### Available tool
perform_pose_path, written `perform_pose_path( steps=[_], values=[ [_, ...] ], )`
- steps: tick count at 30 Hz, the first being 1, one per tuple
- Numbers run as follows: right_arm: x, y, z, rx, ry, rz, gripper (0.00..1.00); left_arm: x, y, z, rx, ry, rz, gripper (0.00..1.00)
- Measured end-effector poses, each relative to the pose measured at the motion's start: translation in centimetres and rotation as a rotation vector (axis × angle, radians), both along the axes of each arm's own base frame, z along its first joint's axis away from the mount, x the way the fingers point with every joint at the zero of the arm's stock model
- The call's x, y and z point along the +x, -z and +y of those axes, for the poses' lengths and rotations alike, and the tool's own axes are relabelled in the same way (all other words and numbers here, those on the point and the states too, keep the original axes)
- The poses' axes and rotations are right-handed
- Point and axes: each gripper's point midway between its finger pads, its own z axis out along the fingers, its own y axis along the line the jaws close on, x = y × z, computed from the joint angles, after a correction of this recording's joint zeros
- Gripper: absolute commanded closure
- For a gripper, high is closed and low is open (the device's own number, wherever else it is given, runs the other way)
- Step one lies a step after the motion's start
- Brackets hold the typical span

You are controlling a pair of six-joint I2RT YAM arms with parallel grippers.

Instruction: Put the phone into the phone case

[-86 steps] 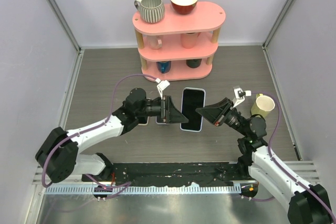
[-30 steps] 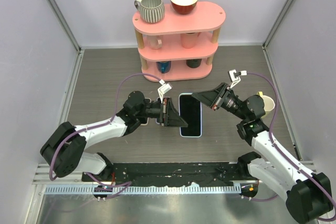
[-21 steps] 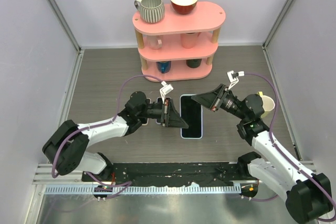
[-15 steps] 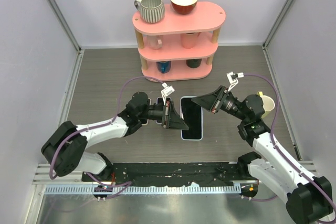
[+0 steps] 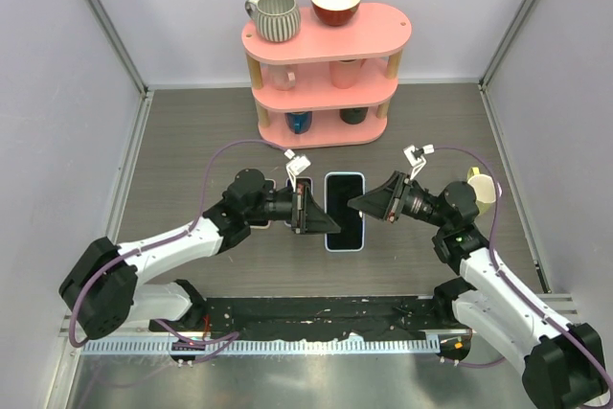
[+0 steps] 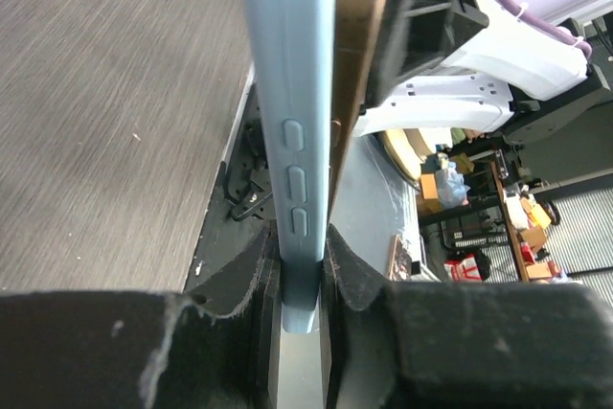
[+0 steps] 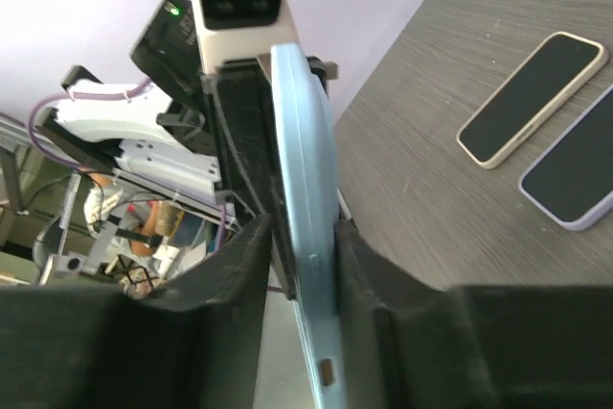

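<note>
A dark-screened phone sits inside a light blue phone case [image 5: 345, 210], held roughly flat well above the table centre. My left gripper [image 5: 314, 214] is shut on the case's left long edge; in the left wrist view the blue case wall [image 6: 292, 141] with its buttons runs up from between the gripper [image 6: 301, 261] pads. My right gripper [image 5: 366, 204] is at the opposite long edge. In the right wrist view the case [image 7: 305, 170] passes between that gripper's [image 7: 303, 241] fingers, which are open, with a gap on the screen side.
A pink three-tier shelf [image 5: 369, 40] with mugs and a red bowl stands at the back. A yellow cup [image 5: 482, 189] sits by the right arm. Two other phones [image 7: 530, 98] [image 7: 575, 165] lie flat on the table under the left arm.
My right gripper has come down from the phone's upper right corner to its right edge, and its fingers have parted around the case. The left gripper keeps its grip.
</note>
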Motion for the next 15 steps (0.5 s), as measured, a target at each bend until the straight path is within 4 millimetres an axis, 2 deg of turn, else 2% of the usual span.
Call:
perform_pose_path(
  steps=[2, 3, 5, 6, 9, 12, 15],
  values=[
    [-0.1, 0.9, 0.0, 0.0, -0.003, 0.022, 0.87, -0.2, -0.1, 0.0, -0.002, 0.006, -0.001, 1.0],
    [-0.3, 1.2, -0.1, 0.001, -0.008, 0.028, 0.9, -0.2, 0.0, 0.0, -0.001, 0.007, 0.001, 1.0],
    [-0.5, 1.1, 0.0, 0.004, -0.02, 0.006, 0.97, -0.4, 0.0, 0.1, 0.003, 0.016, 0.022, 0.92],
    [-0.6, 1.0, 0.0, 0.008, -0.026, -0.007, 0.99, -0.6, -0.1, 0.1, -0.001, 0.021, 0.024, 0.8],
    [-0.8, 0.7, 0.0, 0.018, -0.037, -0.03, 0.99, -0.7, -0.3, 0.2, -0.006, 0.026, 0.019, 0.56],
    [-1.4, 0.7, 0.1, 0.024, -0.066, -0.025, 0.99, 0.0, -0.7, 0.3, -0.012, -0.011, -0.004, 0.44],
    [-2.5, 1.4, 0.2, 0.036, -0.11, -0.001, 0.99, 1.0, -1.6, 0.7, -0.023, -0.059, -0.028, 0.41]
  ],
)
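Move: Between the two hands is the blue phone case with the phone in it, its middle about 3 cm ahead, 3 cm right and 2 cm above the left hand, which already pinches its left edge. From the open right hand it lies some 3 cm left, 1 cm back and 1 cm below. On the table about 20 cm below the left hand, the purple-edged phone is roughly 14 cm ahead and 7 left, the gold-edged phone 14 ahead and 17 left. Closing on the right edge of the blue phone case near its middle, the right hand takes over the grip, then carries the case back about 2.5 cm and down some 1.5 cm, turning slightly counter-clockwise. Once that pinch is made, the left fingers open and let go of the left edge; after a small drift back, that hand rises about 1.5 cm and goes forward about 1 cm. ##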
